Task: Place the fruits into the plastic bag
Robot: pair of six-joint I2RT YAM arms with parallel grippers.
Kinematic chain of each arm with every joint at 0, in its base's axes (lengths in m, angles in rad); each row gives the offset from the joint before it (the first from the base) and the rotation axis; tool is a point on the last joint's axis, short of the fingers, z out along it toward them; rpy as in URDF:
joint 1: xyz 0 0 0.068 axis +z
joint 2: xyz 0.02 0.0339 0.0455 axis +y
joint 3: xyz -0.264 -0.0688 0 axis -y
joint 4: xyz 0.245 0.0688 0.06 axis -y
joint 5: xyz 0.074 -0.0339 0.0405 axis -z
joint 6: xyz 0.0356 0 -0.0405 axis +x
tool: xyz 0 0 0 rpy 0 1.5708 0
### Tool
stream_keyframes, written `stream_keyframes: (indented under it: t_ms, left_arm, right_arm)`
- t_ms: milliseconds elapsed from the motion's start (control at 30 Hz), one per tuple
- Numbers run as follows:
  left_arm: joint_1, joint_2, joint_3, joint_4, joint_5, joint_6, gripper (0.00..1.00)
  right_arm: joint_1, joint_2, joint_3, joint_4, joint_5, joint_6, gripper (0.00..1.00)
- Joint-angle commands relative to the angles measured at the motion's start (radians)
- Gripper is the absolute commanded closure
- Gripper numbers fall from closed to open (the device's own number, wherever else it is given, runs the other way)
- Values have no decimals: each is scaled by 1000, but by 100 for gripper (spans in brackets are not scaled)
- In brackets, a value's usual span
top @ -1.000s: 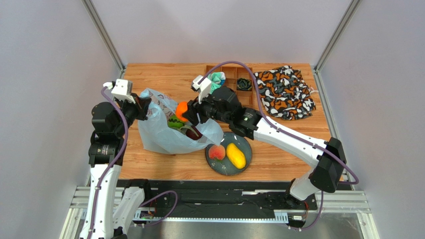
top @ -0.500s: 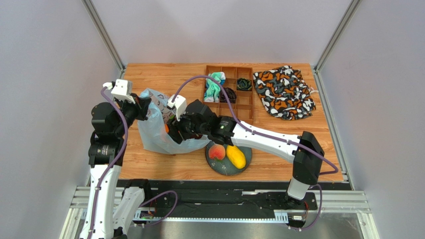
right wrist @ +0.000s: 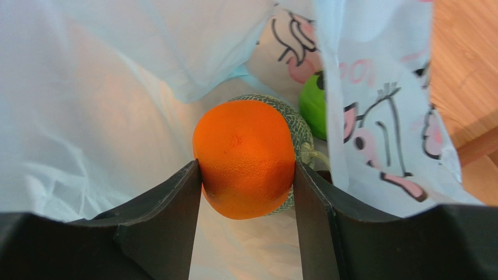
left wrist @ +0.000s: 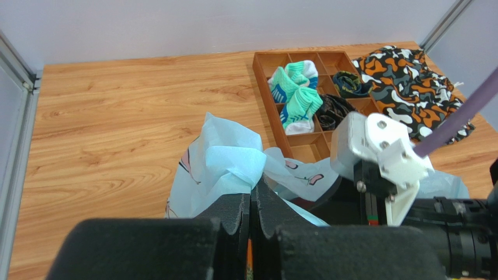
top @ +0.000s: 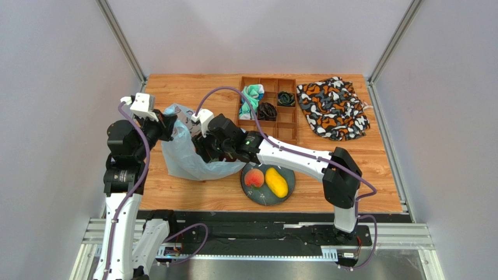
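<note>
The pale blue plastic bag lies at the table's left, its mouth facing right. My left gripper is shut on the bag's upper rim and holds it up. My right gripper reaches inside the bag, shut on the orange. Behind the orange sit the netted melon and the bright green fruit. The peach and the yellow mango rest on a dark plate just right of the bag.
A wooden divided tray with rolled cloth bundles stands at the back centre. An orange, black and white patterned cloth lies at the back right. The right forearm stretches across the table above the plate.
My right arm has carried the orange left and down, from above the bag's mouth to inside it. The left gripper has kept its hold on the rim.
</note>
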Motion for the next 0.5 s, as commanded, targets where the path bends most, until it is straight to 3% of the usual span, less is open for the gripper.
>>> stream_keyframes:
  t_ms: [0, 333, 433, 467]
  left_arm:
    - [-5, -5, 9, 9, -5, 0, 100]
    - [-3, -1, 9, 9, -4, 2, 100]
    - [-5, -2, 9, 9, -4, 2, 100]
    - [-5, -2, 9, 9, -4, 0, 100]
  right_arm:
    - [-52, 36, 5, -64, 54, 6, 84]
    - [-78, 69, 13, -95, 93, 13, 75]
    - [-78, 74, 14, -101, 94, 15, 63]
    - [-78, 75, 14, -101, 96, 16, 54]
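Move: The orange in the right hand is bound for the hollow among the fruits in the bag, about 4 cm ahead, 4 cm right and 9 cm below. From this hand, the melon lies some 2 cm ahead, 2 cm left; the watermelon 9 cm straight ahead; the dark red fruit 6 cm ahead, 6 cm right; all roughly 10 cm lower. From the left hand, that hollow is about 2 cm ahead, 10 cm right and 24 cm down. Forward and to its right at first, nearly level, then mostly down, the right hand carries the orange deeper into the bag towards the gap between the melon, watermelon and dark red fruit, about 5 cm forward, 4 right and 5 down. The wrist tips the fingers some 10 degrees lower and turns about as much clockwise, grip kept. The left hand stays put, still pinching the bag's rim. ##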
